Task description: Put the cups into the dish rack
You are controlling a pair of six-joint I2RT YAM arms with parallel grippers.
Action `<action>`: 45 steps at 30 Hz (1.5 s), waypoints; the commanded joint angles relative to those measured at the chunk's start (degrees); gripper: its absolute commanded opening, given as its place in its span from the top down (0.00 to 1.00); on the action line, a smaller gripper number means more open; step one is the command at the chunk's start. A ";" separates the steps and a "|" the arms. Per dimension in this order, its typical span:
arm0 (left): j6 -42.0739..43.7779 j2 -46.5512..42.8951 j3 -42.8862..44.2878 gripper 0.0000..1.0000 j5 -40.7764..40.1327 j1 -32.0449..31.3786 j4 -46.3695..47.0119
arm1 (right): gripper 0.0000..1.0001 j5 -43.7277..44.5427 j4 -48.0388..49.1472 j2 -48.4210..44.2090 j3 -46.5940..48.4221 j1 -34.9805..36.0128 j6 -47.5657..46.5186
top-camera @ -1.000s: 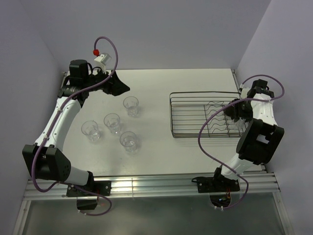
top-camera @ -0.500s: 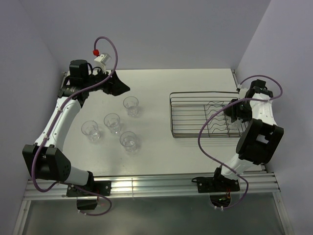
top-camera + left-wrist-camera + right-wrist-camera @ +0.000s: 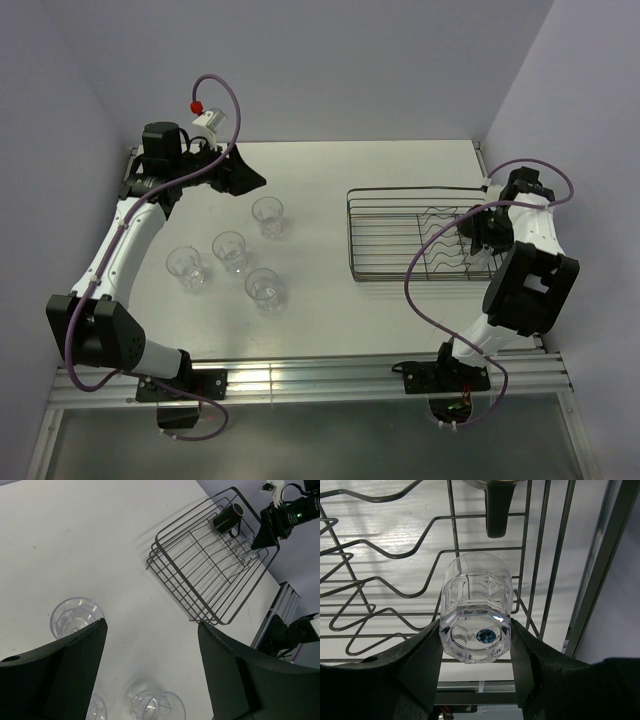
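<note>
Several clear cups stand upright on the table, among them the far one (image 3: 267, 215), a middle one (image 3: 230, 250) and the nearest (image 3: 265, 290). My left gripper (image 3: 255, 182) hovers open beyond them, nothing between its fingers (image 3: 152, 625). The dish rack (image 3: 352, 240) sits at the right. My right gripper (image 3: 478, 245) is low over its right end, shut on a clear faceted tumbler (image 3: 476, 607) whose base faces the camera. The pads press both of the tumbler's sides, with the rack's wires (image 3: 451, 530) just beyond it. A dark brown mug (image 3: 229, 517) lies in the rack's far corner; its handle (image 3: 497, 510) shows above the tumbler.
The rack's wavy dividers (image 3: 380, 587) lie left of the held tumbler. Its outer rim (image 3: 557, 555) and the table's metal edge rail (image 3: 600, 580) are to the right. Purple walls close in at left, back and right. A cable loops off each arm.
The right wrist has edged slightly forward and left over the rack, still holding the tumbler. The left arm and the cups on the table have not moved.
</note>
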 commanded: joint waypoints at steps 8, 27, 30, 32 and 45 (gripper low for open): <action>-0.06 -0.17 0.54 0.18 1.72 0.23 2.09 | 0.69 -0.35 3.30 1.11 -0.75 0.17 1.01; -0.24 -0.43 0.80 0.18 1.20 0.23 1.65 | 0.34 -0.62 4.71 0.41 -2.15 0.17 0.66; -0.15 -0.61 0.63 0.18 1.02 0.23 1.65 | 0.25 -0.62 4.45 -0.03 -2.07 0.17 0.66; -0.24 -0.78 0.45 0.18 1.02 0.23 1.65 | 0.20 -0.70 4.36 -0.38 -2.07 0.17 0.66; -0.59 -1.66 -0.08 0.19 0.85 0.23 2.09 | 0.15 -2.63 -1.70 -4.16 6.45 0.08 0.48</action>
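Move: The right hand grips the upturned glass by its base, mouth down; the glass's spot in the dish rack is right below, its middle about 4 cm under the fingers and a centimetre ahead. The black mug sits about 10 cm ahead, handle towards the glass. The rack's right rail is roughly 6 cm to the right, its near rail some 6 cm back. From the left hand that spot lies about 50 cm right, 8 cm back and 24 cm lower. Still pinching the glass's base, the right hand sets it down about 1 cm onto the rack wires behind the mug's handle, easing slightly forward. It holds there while the fingers spread wide and let go, then lifts about 2.5 cm straight off the glass, with hardly any wrist turn. ##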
